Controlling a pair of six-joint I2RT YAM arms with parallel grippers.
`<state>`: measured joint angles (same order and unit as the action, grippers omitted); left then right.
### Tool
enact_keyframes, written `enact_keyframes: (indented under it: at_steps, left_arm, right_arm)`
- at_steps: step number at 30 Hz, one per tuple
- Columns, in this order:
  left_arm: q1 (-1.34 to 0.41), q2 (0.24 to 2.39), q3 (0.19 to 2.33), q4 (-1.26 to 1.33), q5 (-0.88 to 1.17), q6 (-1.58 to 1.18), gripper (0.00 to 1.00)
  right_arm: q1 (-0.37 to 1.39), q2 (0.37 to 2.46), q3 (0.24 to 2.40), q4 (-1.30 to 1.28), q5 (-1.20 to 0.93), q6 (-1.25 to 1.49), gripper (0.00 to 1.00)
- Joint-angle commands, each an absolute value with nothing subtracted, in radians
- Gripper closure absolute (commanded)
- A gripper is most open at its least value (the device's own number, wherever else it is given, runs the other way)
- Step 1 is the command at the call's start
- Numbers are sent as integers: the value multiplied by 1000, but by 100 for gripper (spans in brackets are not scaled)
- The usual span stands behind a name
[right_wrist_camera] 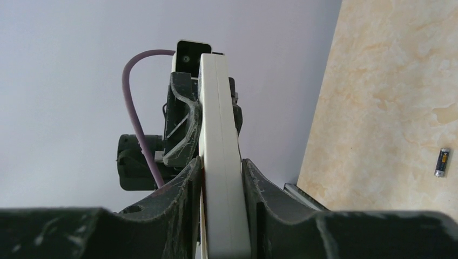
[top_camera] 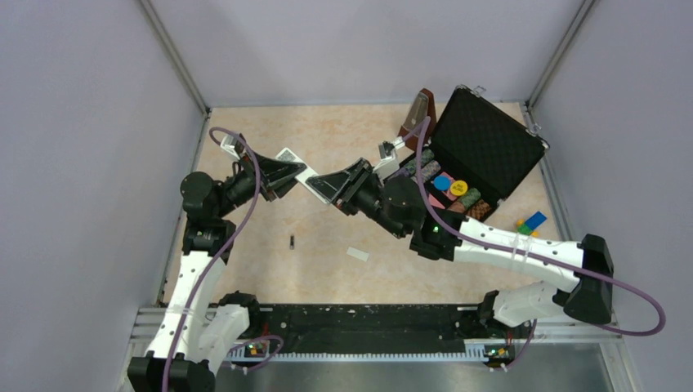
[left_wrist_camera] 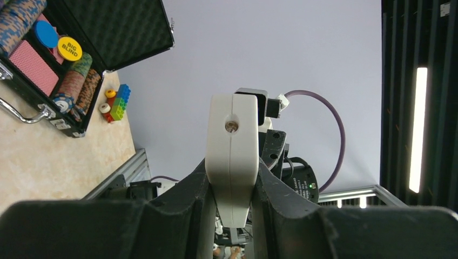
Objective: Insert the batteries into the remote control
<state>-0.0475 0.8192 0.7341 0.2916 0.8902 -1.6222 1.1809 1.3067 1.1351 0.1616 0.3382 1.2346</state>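
Observation:
The white remote control (top_camera: 306, 175) hangs above the middle of the table, gripped at one end. My left gripper (top_camera: 288, 173) is shut on one end, and in its wrist view the remote (left_wrist_camera: 232, 140) stands edge-on between the fingers of that gripper (left_wrist_camera: 231, 178). My right gripper (top_camera: 328, 186) is still part open around the other end; its fingers stand by both flat sides of the remote (right_wrist_camera: 217, 124) in the right wrist view, gripper (right_wrist_camera: 219, 172). One small dark battery (top_camera: 292, 241) lies on the table below the left gripper, also seen as a battery (right_wrist_camera: 442, 162) from the right wrist.
A small white flat cover piece (top_camera: 357, 254) lies on the table near the battery. An open black poker-chip case (top_camera: 482, 155) stands at the back right, with coloured toy blocks (top_camera: 529, 222) beside it and a brown object (top_camera: 417, 118) behind. Walls enclose the table.

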Motion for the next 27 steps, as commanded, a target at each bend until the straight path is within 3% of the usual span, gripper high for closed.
enact_keyframes:
  at_steps: [1,4,7,10,27]
  left_arm:
    - [-48,811,780,409,853,-1708,100]
    - [-48,811,780,410,853,-1703,100]
    - [-48,802,782,368,850,-1657,100]
    - [-48,785,769,334,845,-1628,100]
    - [-48,757,759,133,811,-1391,100]
  right_arm:
    - [1180,1278,1088,128,303,1211,76]
    - [1177,1269,1081,130,305,1210,68]
    - [1176,1256,1079,143,311,1211,41]
    - [1172,1248,1094,150,309,1196,28]
    - [1146,1213,1104,203,246,1176,15]
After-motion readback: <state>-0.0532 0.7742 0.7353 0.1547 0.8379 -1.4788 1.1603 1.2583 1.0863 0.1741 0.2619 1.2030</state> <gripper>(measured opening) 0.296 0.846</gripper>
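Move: The red battery is in the remote control's open compartment, practically at the right gripper's fingertips; the remote's middle is about 2 cm ahead and 2 cm left of them. The loose battery lies on the table some 14 cm left, 2 cm ahead and 35 cm below, the white cover about 7 cm right, 3 cm back, just as far below. From the left gripper, still holding the remote, the red battery is some 4 cm right and 5 cm back. Open the right gripper wide to end its pinch across the remote's thickness at the battery compartment, dipping about 1.5 cm as the fingers part, then rise again and ease back and right by about 1 cm. Keep the left gripper shut on the remote, nearly still at first, then lower it some 1.5 cm with a slight tilt. ##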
